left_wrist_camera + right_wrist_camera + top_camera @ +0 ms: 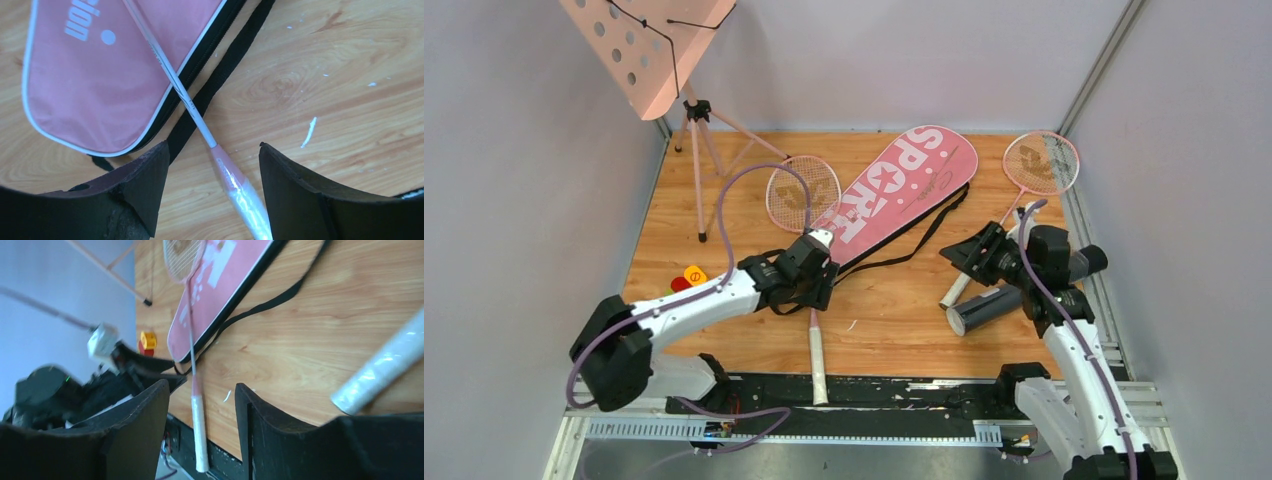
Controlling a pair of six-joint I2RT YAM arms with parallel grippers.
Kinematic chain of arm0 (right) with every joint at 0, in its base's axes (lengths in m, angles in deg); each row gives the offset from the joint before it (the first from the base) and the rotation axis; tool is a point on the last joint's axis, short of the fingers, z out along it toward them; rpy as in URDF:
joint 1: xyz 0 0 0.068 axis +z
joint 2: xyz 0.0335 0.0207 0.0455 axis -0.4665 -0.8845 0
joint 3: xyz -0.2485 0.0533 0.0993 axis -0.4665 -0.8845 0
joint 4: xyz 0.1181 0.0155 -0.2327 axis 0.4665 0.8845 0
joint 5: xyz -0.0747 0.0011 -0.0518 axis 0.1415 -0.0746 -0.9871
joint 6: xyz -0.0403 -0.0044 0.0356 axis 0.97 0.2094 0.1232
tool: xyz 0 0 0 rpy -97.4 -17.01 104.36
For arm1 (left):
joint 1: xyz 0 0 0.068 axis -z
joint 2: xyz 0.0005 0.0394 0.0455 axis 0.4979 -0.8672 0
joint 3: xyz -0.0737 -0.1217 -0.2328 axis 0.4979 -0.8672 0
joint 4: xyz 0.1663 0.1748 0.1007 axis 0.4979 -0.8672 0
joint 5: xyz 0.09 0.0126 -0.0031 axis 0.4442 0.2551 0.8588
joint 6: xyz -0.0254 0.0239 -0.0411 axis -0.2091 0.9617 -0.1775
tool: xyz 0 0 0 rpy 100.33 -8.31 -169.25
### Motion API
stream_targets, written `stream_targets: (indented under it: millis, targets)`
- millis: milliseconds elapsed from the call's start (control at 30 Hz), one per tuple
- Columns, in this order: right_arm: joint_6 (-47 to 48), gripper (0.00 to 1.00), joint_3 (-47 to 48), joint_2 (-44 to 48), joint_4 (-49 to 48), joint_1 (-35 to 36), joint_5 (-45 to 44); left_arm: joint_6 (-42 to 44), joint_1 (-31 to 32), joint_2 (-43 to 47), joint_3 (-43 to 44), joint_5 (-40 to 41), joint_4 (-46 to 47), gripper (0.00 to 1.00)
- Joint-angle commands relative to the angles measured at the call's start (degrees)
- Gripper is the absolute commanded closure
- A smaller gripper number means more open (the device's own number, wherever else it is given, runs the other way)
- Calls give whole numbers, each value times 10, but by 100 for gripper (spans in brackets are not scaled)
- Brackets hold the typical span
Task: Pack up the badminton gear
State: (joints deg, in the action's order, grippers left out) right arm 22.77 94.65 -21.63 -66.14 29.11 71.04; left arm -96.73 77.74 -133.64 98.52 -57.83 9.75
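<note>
The long pink racket bag [904, 185] lettered "SPORT" lies flat across the middle of the floor, its black strap [210, 85] trailing beside it. One pink-framed racket [803, 193] lies left of the bag, its white handle [818, 360] pointing at the near edge. My left gripper [212, 165] hangs open over this racket, one finger on each side of the handle's pink cone [227, 172], apart from it. The other racket [1041, 162] lies at the right. Its white handle [385, 367] is beside my open, empty right gripper [202, 405]. A black tube [989, 308] lies near it.
A pink perforated music stand [649, 50] on tripod legs [701, 170] occupies the back left corner. Small red and yellow pieces [689, 277] sit at the left by my left arm. Grey walls close in both sides. A black rail [874, 395] runs along the near edge.
</note>
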Motion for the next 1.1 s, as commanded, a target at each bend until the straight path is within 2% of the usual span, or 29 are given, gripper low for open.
stream_targets:
  millis: [0, 133, 433, 600, 733, 867, 1067]
  targets:
    - [10, 48, -12, 1, -89, 75, -12, -35, -13, -73, -11, -15, 75, 28]
    - [15, 48, -22, -14, -102, 99, -31, -26, -29, -136, 7, -5, 75, 39]
    - [23, 47, -18, -42, -110, 105, -34, -21, -39, -162, -2, -14, 112, 56]
    - [10, 48, -13, -61, -126, 129, -50, -18, -39, -152, -11, -23, 112, 81]
    - [-11, 48, 1, -94, -153, 182, -72, -20, -39, -114, -18, -40, 104, 94]
    - [-55, 49, 11, -157, -218, 237, -95, -31, -39, -66, -34, -59, 111, 100]
    - [-124, 48, 40, -289, -334, 311, -111, -52, -40, -2, -64, -97, 145, 100]
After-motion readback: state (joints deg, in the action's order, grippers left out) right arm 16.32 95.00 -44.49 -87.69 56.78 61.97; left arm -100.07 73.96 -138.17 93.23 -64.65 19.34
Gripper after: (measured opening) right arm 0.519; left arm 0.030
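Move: The racket's shaft, just ahead of its handle, lies about 2 cm ahead of my left hand and 7 cm below it. The black strap crosses under the shaft some 3 cm beyond that spot; the pink bag's middle is about 26 cm ahead of my left hand and 16 cm to its right. From my right hand that shaft spot lies roughly 29 cm to the left, level fore and aft, 16 cm down; the second racket's handle is about 8 cm right, 4 cm ahead. I sink my left hand about 7 cm, easing slightly forward onto the racket's shaft, shut the fingers from three-quarters open to pinch it just ahead of the handle, strap caught in with it, then rise some 3 cm, drawing slightly back. Meanwhile my right hand, half open and empty, travels about 12 cm left with a pause on the way, sinking and turning counter-clockwise, towards the racket. ##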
